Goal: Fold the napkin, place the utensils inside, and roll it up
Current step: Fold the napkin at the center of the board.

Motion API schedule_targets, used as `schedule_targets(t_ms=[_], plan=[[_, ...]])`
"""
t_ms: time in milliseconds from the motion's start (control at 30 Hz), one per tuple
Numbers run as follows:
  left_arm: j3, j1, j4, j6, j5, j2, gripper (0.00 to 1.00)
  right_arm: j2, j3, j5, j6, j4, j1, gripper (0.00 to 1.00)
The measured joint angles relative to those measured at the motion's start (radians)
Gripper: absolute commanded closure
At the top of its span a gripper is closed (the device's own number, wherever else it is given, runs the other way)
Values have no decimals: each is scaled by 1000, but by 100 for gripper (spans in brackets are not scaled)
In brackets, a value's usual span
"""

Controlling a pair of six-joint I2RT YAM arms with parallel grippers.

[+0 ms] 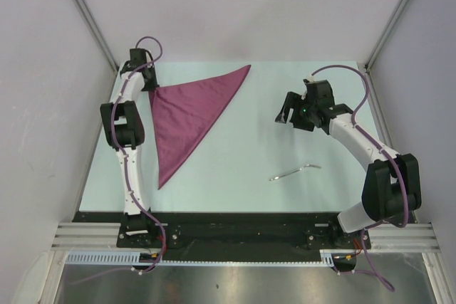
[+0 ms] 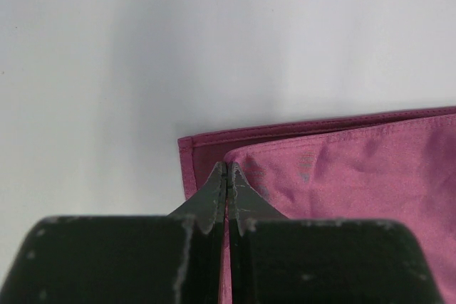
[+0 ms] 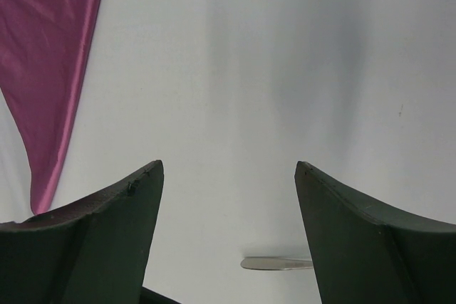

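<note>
The maroon napkin (image 1: 189,115) lies folded into a triangle on the left half of the table, with one point toward the back middle and one toward the front. My left gripper (image 1: 151,85) is at its back-left corner. In the left wrist view the left gripper (image 2: 226,165) is shut with the napkin's (image 2: 356,169) upper-layer corner pinched at the tips, above the lower layer's hem. My right gripper (image 1: 285,115) hovers open over bare table at the right, holding nothing. The silvery utensil (image 1: 294,171) lies flat nearer the front. In the right wrist view its tip (image 3: 274,263) shows beside the right gripper (image 3: 229,169), and the napkin (image 3: 57,69) is at the far left.
The pale table (image 1: 242,154) is walled by white panels at the left, back and right. A black rail (image 1: 235,229) carrying both arm bases runs along the near edge. Purple cables loop along both arms.
</note>
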Motion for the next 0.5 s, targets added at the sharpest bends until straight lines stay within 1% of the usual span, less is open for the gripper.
schedule_targets(t_ms=[67,100,133,167,200,233,267,333,500], plan=[[0,2,0,-1,2,3,99,0,0,0,0,0,3,20],[0,3,0,-4,2,3,98,0,0,0,0,0,4,20],[0,4,0,-8,3,4,93,1,0,0,0,0,6,20],[0,5,0,-8,3,5,85,1,0,0,0,0,6,20],[0,6,0,-9,3,5,73,2,0,0,0,0,7,20],[0,8,0,-11,3,5,46,3,0,1,0,0,8,20],[0,10,0,-8,3,5,33,3,0,1,0,0,10,20],[0,12,0,-18,3,5,18,6,0,3,0,0,11,20],[0,16,8,-24,13,5,11,8,0,3,0,-1,13,20]])
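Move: The left gripper is already shut on the napkin's folded-over corner. The under corner it is to cover lies about 2 cm to the gripper's left, 1 cm ahead and 2 cm below. From the same hand, the napkin's far right corner is some 13 cm ahead and 45 cm right, and the near corner about 48 cm back and 11 cm right, both near board height. For the right hand, the under corner is roughly 60 cm left, 25 cm ahead and 12 cm lower. Keep the left gripper low over the far left corner of the napkin, easing it only about half a centimetre to its left, further over the under corner. Spread the fingers wide from fully shut so they let go of the folded-over corner, and hold the wrist's tilt as it is. ##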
